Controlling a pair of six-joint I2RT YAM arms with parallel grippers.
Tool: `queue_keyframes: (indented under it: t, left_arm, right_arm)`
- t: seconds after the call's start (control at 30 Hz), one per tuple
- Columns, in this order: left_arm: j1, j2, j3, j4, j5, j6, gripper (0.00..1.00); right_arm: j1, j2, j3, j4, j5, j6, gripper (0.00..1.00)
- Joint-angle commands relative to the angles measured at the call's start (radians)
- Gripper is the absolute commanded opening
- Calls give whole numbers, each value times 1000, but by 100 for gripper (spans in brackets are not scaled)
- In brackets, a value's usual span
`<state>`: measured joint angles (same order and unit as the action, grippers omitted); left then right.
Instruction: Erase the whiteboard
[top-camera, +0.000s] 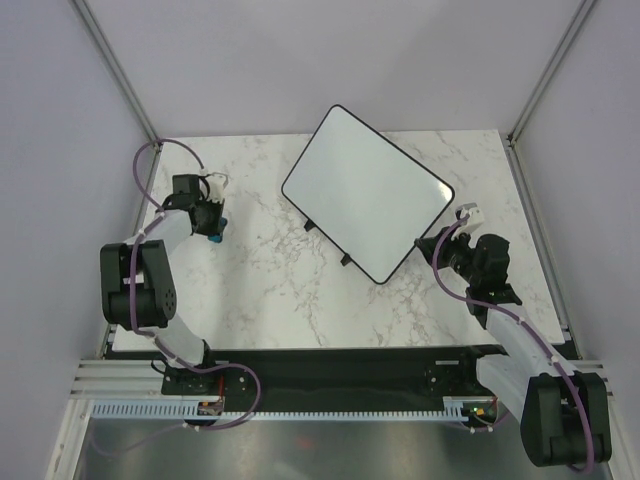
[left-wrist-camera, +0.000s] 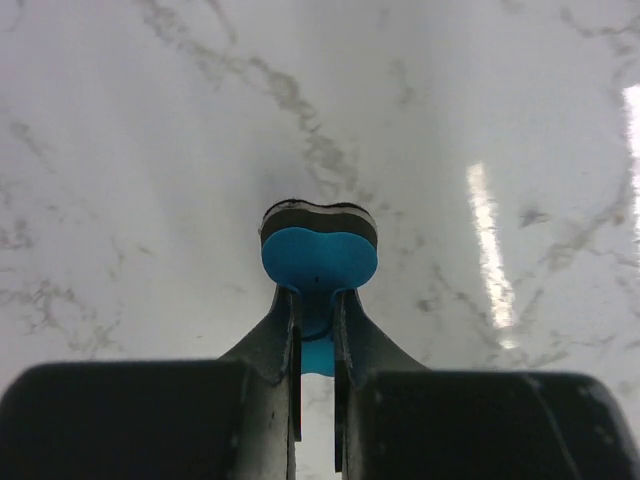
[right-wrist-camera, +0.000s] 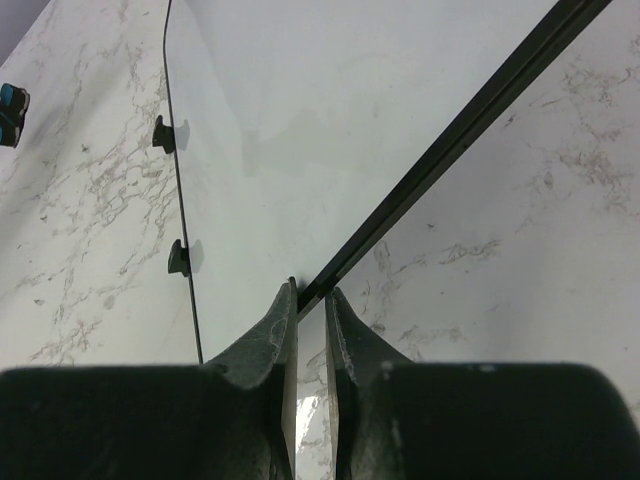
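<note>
The whiteboard (top-camera: 365, 190) lies turned at an angle on the marble table (top-camera: 260, 290), and its glossy white face (right-wrist-camera: 300, 130) shows no marks. My right gripper (top-camera: 432, 247) is at the board's lower right edge, and in the right wrist view its jaws (right-wrist-camera: 310, 293) are pinched on the thin black frame. At the table's left side my left gripper (top-camera: 213, 232) is shut on a small blue bone-shaped eraser (left-wrist-camera: 320, 255). The eraser's dark felt side is tilted toward the board. The jaws (left-wrist-camera: 317, 295) clamp the eraser's narrow waist.
Two small black feet (right-wrist-camera: 160, 133) stick out from the board's near-left edge. Grey enclosure walls and metal posts (top-camera: 115, 70) bound the table at the back and sides. A black strip (top-camera: 330, 375) runs along the near edge by the arm bases.
</note>
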<state>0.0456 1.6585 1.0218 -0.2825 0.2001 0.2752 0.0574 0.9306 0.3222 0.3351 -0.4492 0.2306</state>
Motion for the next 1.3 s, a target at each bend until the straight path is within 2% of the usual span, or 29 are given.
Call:
queue_keyframes:
  t: [0.0,0.23,0.37,0.53,0.67,0.8,0.87,0.9,0.97,1.1,1.27]
  left_arm:
    - [45,-2,12,34,-122,134,2]
    - [45,52,1,32,-195,196,5]
    - [46,60,-12,23,-171,196,25]
    - [45,61,-23,26,-140,190,35]
    - [48,41,-34,25,-119,188,47]
    - [46,24,-35,17,-94,177,54]
    - [46,14,-35,14,-87,176,59]
    - [48,11,-35,13,-85,174,81]
    - [46,-8,-35,2,-77,174,97]
    - [46,-57,-42,-18,-45,159,99]
    - [46,-147,-60,-53,24,150,99]
  right_arm:
    - [10,-3,12,15,-19,-25,5]
    - [12,10,17,18,-29,-17,13]
    - [12,1,12,13,-22,-17,26]
    - [13,-1,15,2,-17,-17,37]
    - [13,-7,14,1,-14,-19,40]
    - [13,-7,17,-1,-13,-20,43]
    - [12,-12,15,-5,-9,-20,48]
    - [12,-13,15,-7,-8,-19,49]
    - [13,-22,15,-13,-2,-19,53]
    - [13,-36,11,-22,18,-10,59]
    - [15,-70,15,-60,49,-4,79]
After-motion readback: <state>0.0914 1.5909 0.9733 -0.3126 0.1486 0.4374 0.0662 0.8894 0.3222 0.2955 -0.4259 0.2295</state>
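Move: The left hand grips the eraser; its set-down spot on bare table is about 5 cm to its left, 1 cm back and 5 cm below. The whiteboard's middle lies some 40 cm right and 9 cm ahead at about hand height, its left black clip roughly 24 cm right and 1 cm ahead. The right hand still pinches the board's right edge; the board's middle is about 13 cm left, 11 cm ahead and slightly lower. Bring the left gripper about 5 cm left, rolling its left side up some 10 degrees, and lower it about 3 cm to set the eraser on the marble. Open the fingers wide to let go, then lift about 3.5 cm, easing slightly right. Meanwhile hold the right hand in place and open its fingers to free the whiteboard's edge. ##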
